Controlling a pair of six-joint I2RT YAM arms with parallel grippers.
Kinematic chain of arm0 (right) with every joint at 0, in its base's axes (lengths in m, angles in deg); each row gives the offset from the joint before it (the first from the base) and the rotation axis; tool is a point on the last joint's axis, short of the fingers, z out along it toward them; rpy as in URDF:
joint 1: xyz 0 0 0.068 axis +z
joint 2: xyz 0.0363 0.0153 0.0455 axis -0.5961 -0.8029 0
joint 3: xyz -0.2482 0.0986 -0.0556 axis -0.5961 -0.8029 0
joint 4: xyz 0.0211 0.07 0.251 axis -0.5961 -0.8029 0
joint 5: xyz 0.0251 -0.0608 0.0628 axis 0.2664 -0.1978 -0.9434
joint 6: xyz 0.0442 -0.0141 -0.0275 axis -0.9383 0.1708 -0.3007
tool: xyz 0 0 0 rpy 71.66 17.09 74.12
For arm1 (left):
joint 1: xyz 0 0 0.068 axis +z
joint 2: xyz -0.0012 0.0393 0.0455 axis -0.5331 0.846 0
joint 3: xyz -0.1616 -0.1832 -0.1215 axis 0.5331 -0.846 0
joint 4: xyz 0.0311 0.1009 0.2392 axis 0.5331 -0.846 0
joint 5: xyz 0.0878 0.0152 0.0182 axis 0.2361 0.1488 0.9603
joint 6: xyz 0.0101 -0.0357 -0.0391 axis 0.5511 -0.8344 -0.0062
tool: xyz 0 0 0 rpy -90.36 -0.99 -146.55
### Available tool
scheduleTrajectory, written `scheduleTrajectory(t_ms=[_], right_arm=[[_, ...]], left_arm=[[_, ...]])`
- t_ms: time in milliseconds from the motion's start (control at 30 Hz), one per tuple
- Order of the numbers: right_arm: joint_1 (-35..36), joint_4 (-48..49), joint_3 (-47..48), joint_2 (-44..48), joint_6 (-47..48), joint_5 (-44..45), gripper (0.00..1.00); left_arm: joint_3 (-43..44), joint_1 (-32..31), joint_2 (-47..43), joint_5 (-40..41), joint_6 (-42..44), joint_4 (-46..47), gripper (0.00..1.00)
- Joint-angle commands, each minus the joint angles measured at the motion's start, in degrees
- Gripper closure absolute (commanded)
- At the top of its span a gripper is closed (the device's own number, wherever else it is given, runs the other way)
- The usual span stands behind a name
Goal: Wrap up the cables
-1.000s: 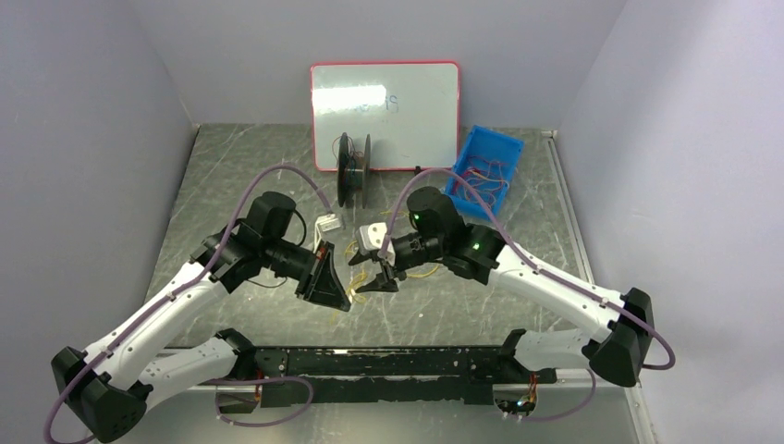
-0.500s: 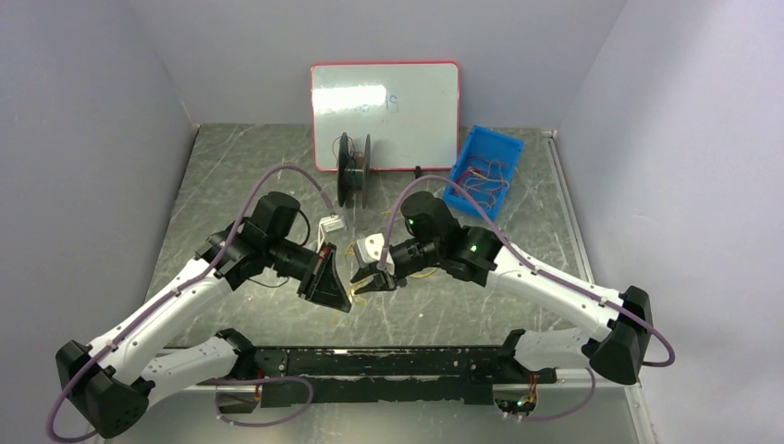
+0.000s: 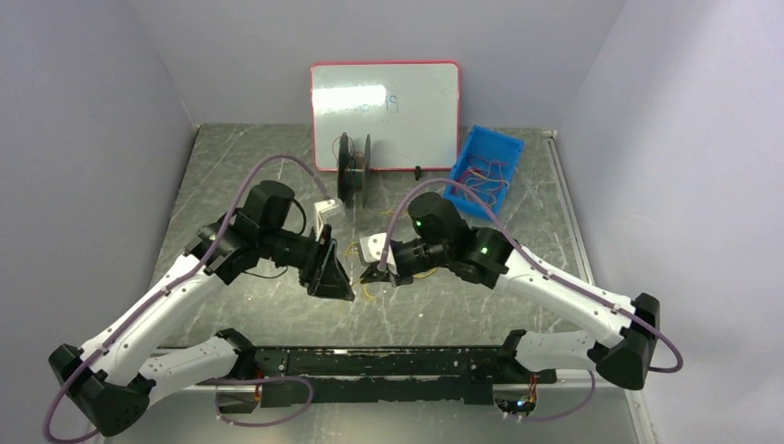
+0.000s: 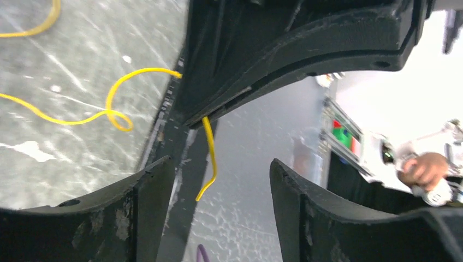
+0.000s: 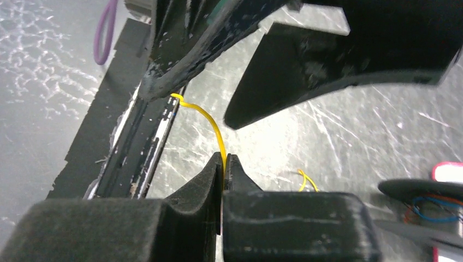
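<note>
A thin yellow cable (image 5: 212, 124) rises out of my right gripper (image 5: 225, 164), whose jaws are shut on it. In the left wrist view the free end of the cable (image 4: 209, 158) hangs from the right gripper's dark fingers (image 4: 306, 49) into the gap of my left gripper (image 4: 218, 188), which is open and touches nothing. More of the yellow cable lies in a loop (image 4: 116, 106) on the table. From above, the left gripper (image 3: 340, 277) and right gripper (image 3: 377, 274) face each other tip to tip over the table's middle, with yellow cable (image 3: 368, 291) just below them.
A black spool (image 3: 353, 169) stands upright in front of a whiteboard (image 3: 385, 113) at the back. A blue bin (image 3: 504, 143) at the back right holds more thin cables. A small white mount sits on the left wrist.
The left gripper has opened and let go of the yellow cable. The right gripper has shut on it. Both grippers moved slightly.
</note>
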Motion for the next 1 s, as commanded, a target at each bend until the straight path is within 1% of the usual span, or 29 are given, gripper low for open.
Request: scheduleTrajectory(t_ms=[0,133,267,433,500,667,800,900,967], right_arm=[[0.2,0.0,-1.3,4.7,-2.9,10.7,1.0],[0.2,0.8,-3.0,8.1,-5.7,21.4,1.0],[0.2,1.3,-3.8,10.6,-9.2,30.4,1.0],[0.1,4.7,-5.5,15.0,-14.8,40.7,1.0],[0.1,5.7,-5.6,16.3,-16.8,45.0,1.0],[0.1,4.4,-1.6,17.8,-21.9,57.5,1.0],[0.0,3.2,4.6,17.5,-23.2,68.5,1.0],[0.1,5.6,7.5,18.6,-22.4,77.2,1.0],[0.0,7.4,10.0,19.1,-21.2,81.6,1.0]], left_arm=[[5.9,-0.3,-1.5,11.5,-1.2,1.0,0.3],[8.7,-0.3,-1.2,24.8,-2.4,3.1,0.27],[11.1,-0.3,0.4,39.7,-3.6,4.2,0.28],[15.2,-0.2,5.0,53.1,-1.6,5.5,0.28],[16.5,-0.1,7.1,56.7,-1.3,6.6,0.26],[19.7,1.6,14.5,61.1,0.1,8.8,0.27],[20.3,5.7,19.5,57.9,-0.9,11.5,0.3],[19.8,7.3,22.3,57.9,-1.6,13.8,0.31],[19.7,8.9,24.1,55.0,-2.1,15.8,0.31]])
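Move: Spool stands about 35 cm ahead of the open left hand, practically in line with it (1 cm to its left) and 16 cm lower. From the right hand, shut on the yellow cable near its end, the spool is some 32 cm ahead, 5 cm left and 16 cm down. The cable's loose loops lie on the table roughly 17 cm ahead of the right hand, 4 cm right, 24 cm down; the blue box about 38 cm ahead, 29 cm right, 22 cm down. Forward some 25 cm goes the left hand, fingers staying wide open, swinging counter-clockwise from pointing right to point forward and down at the spool, which it doesn't yet touch. The right hand keeps its pinch on the yellow cable and draws away to its right, forward and up, about 15 cm each way, turning some 70 degrees clockwise and rising fastest at the end. ##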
